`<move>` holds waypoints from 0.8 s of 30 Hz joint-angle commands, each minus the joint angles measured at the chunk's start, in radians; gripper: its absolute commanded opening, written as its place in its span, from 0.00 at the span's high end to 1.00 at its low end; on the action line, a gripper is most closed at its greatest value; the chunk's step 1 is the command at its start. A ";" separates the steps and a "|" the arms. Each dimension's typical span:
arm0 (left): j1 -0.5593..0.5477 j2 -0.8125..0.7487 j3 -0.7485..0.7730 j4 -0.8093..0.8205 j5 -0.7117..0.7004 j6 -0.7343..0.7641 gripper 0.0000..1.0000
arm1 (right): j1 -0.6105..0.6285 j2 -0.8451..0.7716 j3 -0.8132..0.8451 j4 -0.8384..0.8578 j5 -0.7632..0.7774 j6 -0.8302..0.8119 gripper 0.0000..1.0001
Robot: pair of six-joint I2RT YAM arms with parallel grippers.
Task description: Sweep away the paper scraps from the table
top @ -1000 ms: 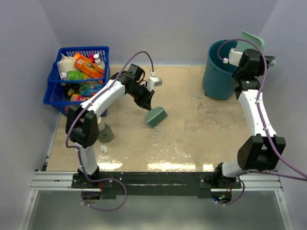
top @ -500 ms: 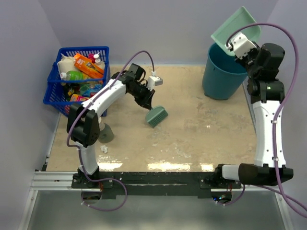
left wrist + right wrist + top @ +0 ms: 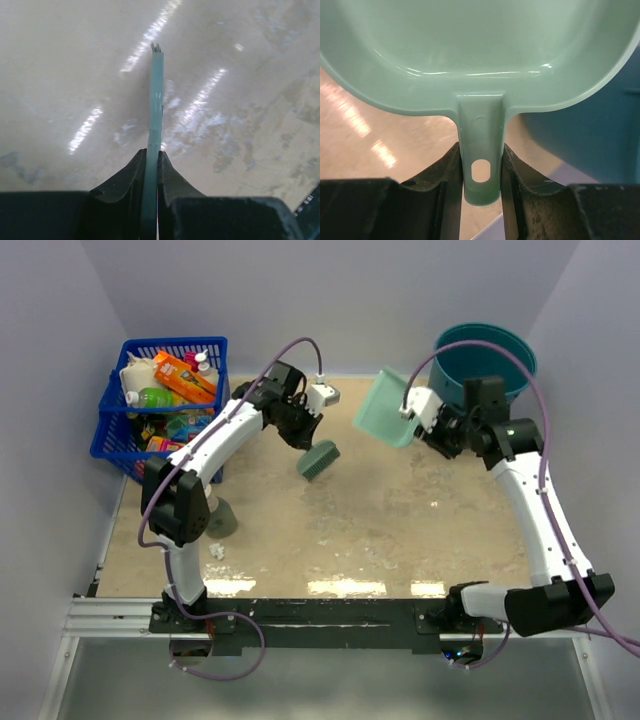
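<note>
A white paper scrap lies near the front left of the beige table, and tiny pale bits speckle the middle. My left gripper is shut on the teal hand brush, which hangs bristles down over the table's back middle. My right gripper is shut on the handle of the pale green dustpan. The pan is held tilted above the table, left of the teal bucket, and looks empty inside.
A blue basket full of bottles and packets stands at the back left. A grey-green rounded object sits beside the left arm's lower link. A black rail runs along the front edge.
My right arm swung the dustpan from above the bucket down and left over the table. The left gripper drew the brush slightly back and up.
</note>
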 commanded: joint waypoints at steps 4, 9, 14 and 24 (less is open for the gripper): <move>0.029 -0.028 0.134 0.108 -0.292 -0.007 1.00 | 0.102 -0.024 -0.291 -0.225 0.101 -0.099 1.00; 0.029 -0.022 0.203 0.075 -0.288 -0.002 1.00 | 0.110 0.039 -0.409 -0.119 0.147 0.063 1.00; 0.029 -0.071 0.206 0.079 -0.334 0.039 1.00 | 0.111 0.099 -0.471 -0.033 0.069 0.192 1.00; 0.026 -0.295 0.134 0.087 -0.479 0.156 1.00 | 0.111 0.163 -0.548 0.059 0.153 0.231 0.89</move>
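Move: Just behind and to the left of the right hand, with its dustpan, is the clear table spot the pan goes to: some 7 cm back, 8 cm left and 28 cm below. The bin's middle stands about 13 cm ahead, 9 cm right and 14 cm lower. From the left hand, which holds the brush, the blue basket lies roughly 26 cm left, 6 cm ahead and slightly lower; the bottle is 21 cm left, 16 cm back and 8 cm lower. Swinging down and back from beside the bin, the right hand keeps hold of the dustpan handle and drops about 22 cm, drawing back 10 cm while its fingers tip some 40 degrees steeper and the pan comes level low over the table. The left hand, still gripping the brush, reaches forward and slightly left, then rises to about 11 cm higher on the basket's side, swinging the brush forward and up. ##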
